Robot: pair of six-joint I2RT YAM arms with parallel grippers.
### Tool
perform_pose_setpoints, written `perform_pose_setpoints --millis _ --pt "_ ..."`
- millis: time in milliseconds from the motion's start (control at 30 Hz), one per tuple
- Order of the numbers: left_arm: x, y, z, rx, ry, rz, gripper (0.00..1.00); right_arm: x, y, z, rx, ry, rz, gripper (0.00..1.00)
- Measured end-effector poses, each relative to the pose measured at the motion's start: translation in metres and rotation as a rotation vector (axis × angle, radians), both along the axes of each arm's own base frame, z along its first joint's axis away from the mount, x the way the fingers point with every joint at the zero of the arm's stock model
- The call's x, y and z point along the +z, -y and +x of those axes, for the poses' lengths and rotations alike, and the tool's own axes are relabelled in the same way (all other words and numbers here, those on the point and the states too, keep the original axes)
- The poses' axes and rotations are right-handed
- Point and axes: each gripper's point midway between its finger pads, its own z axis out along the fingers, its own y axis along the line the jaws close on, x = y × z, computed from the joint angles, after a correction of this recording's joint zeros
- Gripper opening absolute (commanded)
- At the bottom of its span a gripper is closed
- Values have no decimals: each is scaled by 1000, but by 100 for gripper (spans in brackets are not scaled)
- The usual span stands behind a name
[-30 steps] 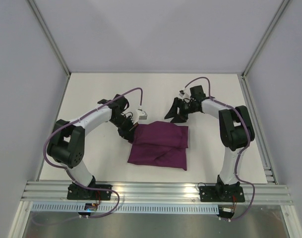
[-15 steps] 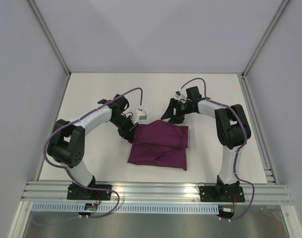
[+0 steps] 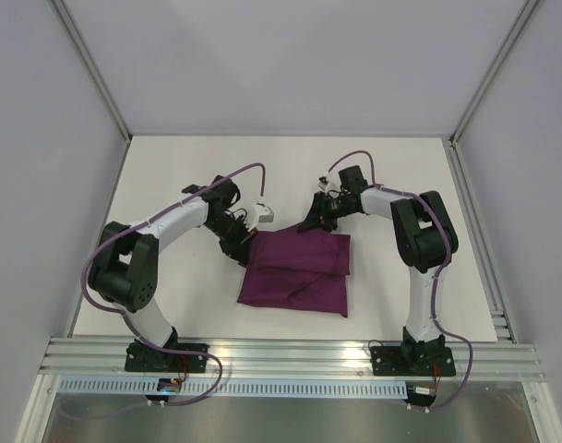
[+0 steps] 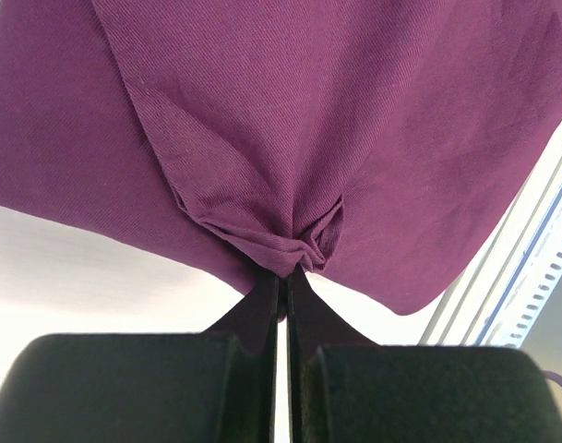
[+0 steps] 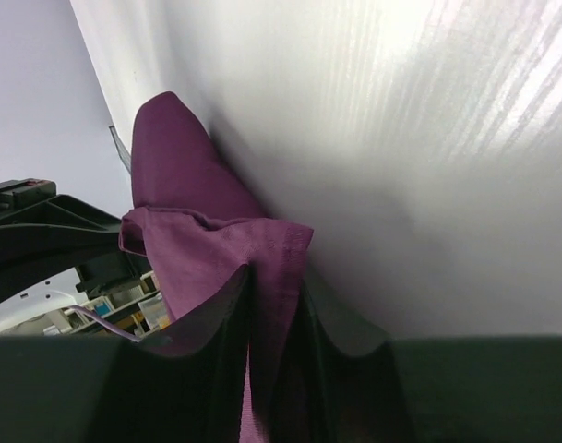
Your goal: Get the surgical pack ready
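The surgical pack (image 3: pixel 294 268) lies mid-table as a dark purple folded cloth bundle; whatever is inside is hidden. My left gripper (image 3: pixel 245 244) sits at the bundle's far left corner. In the left wrist view the left gripper (image 4: pixel 285 275) is shut, pinching a bunched fold of the purple cloth (image 4: pixel 336 120). My right gripper (image 3: pixel 315 221) is at the bundle's far edge. In the right wrist view a flap of the cloth (image 5: pixel 216 240) fills the gap between the right gripper's (image 5: pixel 277 288) two fingers, which are closing on it from both sides.
The white table (image 3: pixel 400 175) is boxed in by pale walls with aluminium posts (image 3: pixel 491 83). A slotted metal rail (image 3: pixel 290 355) runs along the near edge, where both arm bases are bolted. The left arm's purple cable (image 3: pixel 234 175) arcs above the table.
The right gripper has moved left and down onto the bundle's far edge and is closing from about half open onto the cloth. The left arm and the bundle have not moved.
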Motion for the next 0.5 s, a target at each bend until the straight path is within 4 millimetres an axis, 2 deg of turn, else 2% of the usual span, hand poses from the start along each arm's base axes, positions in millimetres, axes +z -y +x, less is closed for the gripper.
perform_pose_setpoints --millis 33,133,300,500 --pt "0 0 0 0 0 0 0 2 -1 0 2 2 7 19" --pt "0 0 0 0 0 0 0 8 -5 2 6 8 40 7" --pt "-1 0 0 0 -3 1 0 24 -6 6 -2 52 59 4" --pt "-1 0 1 0 0 -1 0 60 -4 7 -23 167 49 1"
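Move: The far edge of the folded drape already lies between the right gripper's half-open fingers, at the hand point. From the right hand, the drape's right far corner lies about 10 cm right and 2 cm back. The left gripper is some 13 cm left, 9 cm back and roughly 3 cm above it. From the left hand, the far edge aimed at lies about 9 cm ahead, 13 cm right and 3 cm below. Shut the right fingers the rest of the way on the drape's far edge while easing up off the table, then lift faster, about 6 cm in all, tilting the fingertips up some 10 degrees. Keep the left gripper still and shut on its gathered corner of the drape. ##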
